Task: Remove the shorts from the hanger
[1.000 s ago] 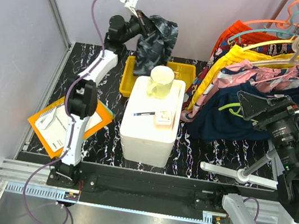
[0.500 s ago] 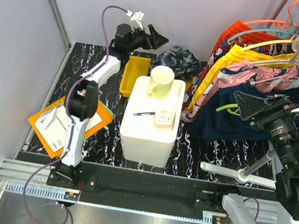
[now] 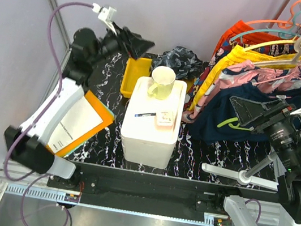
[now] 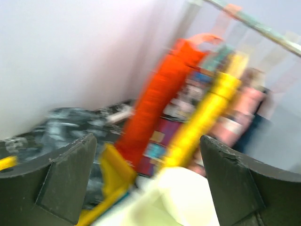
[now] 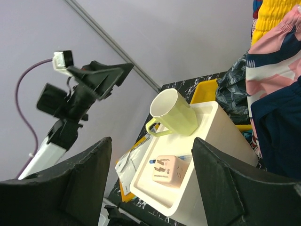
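Note:
The charcoal marbled shorts lie crumpled at the back of the table, partly over the yellow bin; they also show in the right wrist view. The navy shorts hang low on the rack among other garments, seen too at the right wrist view's edge. My left gripper is raised at the back left, open and empty; its wrist view is blurred. My right gripper hovers open just in front of the navy shorts, nothing between its fingers.
A white box mid-table carries a pale green mug, a pink plug adapter and a pen. Orange, yellow and floral shorts hang on hangers from the rail at right. A notebook lies at left.
The left gripper opened and let the marbled shorts drop at the back by the yellow bin, then the arm swung away to the left. The right gripper edged slightly left.

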`<state>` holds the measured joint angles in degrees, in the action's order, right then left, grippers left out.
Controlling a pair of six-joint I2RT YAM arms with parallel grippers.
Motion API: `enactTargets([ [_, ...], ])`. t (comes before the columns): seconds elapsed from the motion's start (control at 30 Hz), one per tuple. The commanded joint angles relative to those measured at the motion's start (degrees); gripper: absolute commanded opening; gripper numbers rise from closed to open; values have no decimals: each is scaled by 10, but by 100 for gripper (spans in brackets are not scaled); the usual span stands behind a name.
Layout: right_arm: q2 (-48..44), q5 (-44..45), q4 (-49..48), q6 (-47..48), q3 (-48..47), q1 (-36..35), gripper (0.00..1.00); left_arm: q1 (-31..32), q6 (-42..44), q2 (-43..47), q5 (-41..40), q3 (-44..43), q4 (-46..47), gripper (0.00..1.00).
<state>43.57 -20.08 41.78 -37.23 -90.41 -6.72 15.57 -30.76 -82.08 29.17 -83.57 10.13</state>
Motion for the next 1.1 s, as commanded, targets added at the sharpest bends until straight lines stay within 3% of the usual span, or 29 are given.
enactTargets([
  [0.0,7,-32,-19,-12,0,-3,77,91,39,90,-42,56,-34,92],
  [0.17,13,-40,-10,-19,-3,-3,77,204,83,130,-126,27,-77,87],
  [0.37,14,-12,7,-20,-29,-3,77,298,165,83,-177,-85,-125,76],
  [0.47,20,23,8,-21,-49,-2,77,331,219,33,-177,-163,-146,70],
  [0.53,21,53,6,-28,-68,-2,77,347,243,-5,-188,-213,-144,61],
  [0.83,9,250,37,-38,-124,-3,77,407,313,-202,-154,-416,-149,61],
  [1.07,7,272,35,-6,-147,-3,78,430,336,-322,-209,-523,-179,54],
])
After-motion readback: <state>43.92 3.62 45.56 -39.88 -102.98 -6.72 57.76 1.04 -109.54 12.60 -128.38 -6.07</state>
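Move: The navy shorts on the rack lie about 38 cm to the right of my empty left hand, 17 cm back and 15 cm lower. The pink shorts hang roughly 8 cm beyond them, and the bare green hanger is some 8 cm nearer my base than they are and 10 cm higher. The mug sits 7 cm back, 7 cm right and 17 cm below my left hand. From my right hand, the navy shorts are about 6 cm ahead, 10 cm right and 20 cm down. I swing my left hand off from above the basket, first back about 14 cm, then sweep right towards the hanging navy shorts, some 28 cm to the right in all, rising and then dipping again, while the wrist turns clockwise, the fingers tip upward and their gap narrows to roughly half open. I draw my right hand about 7 cm right and 6 cm up, turning clockwise, fingers still open. ##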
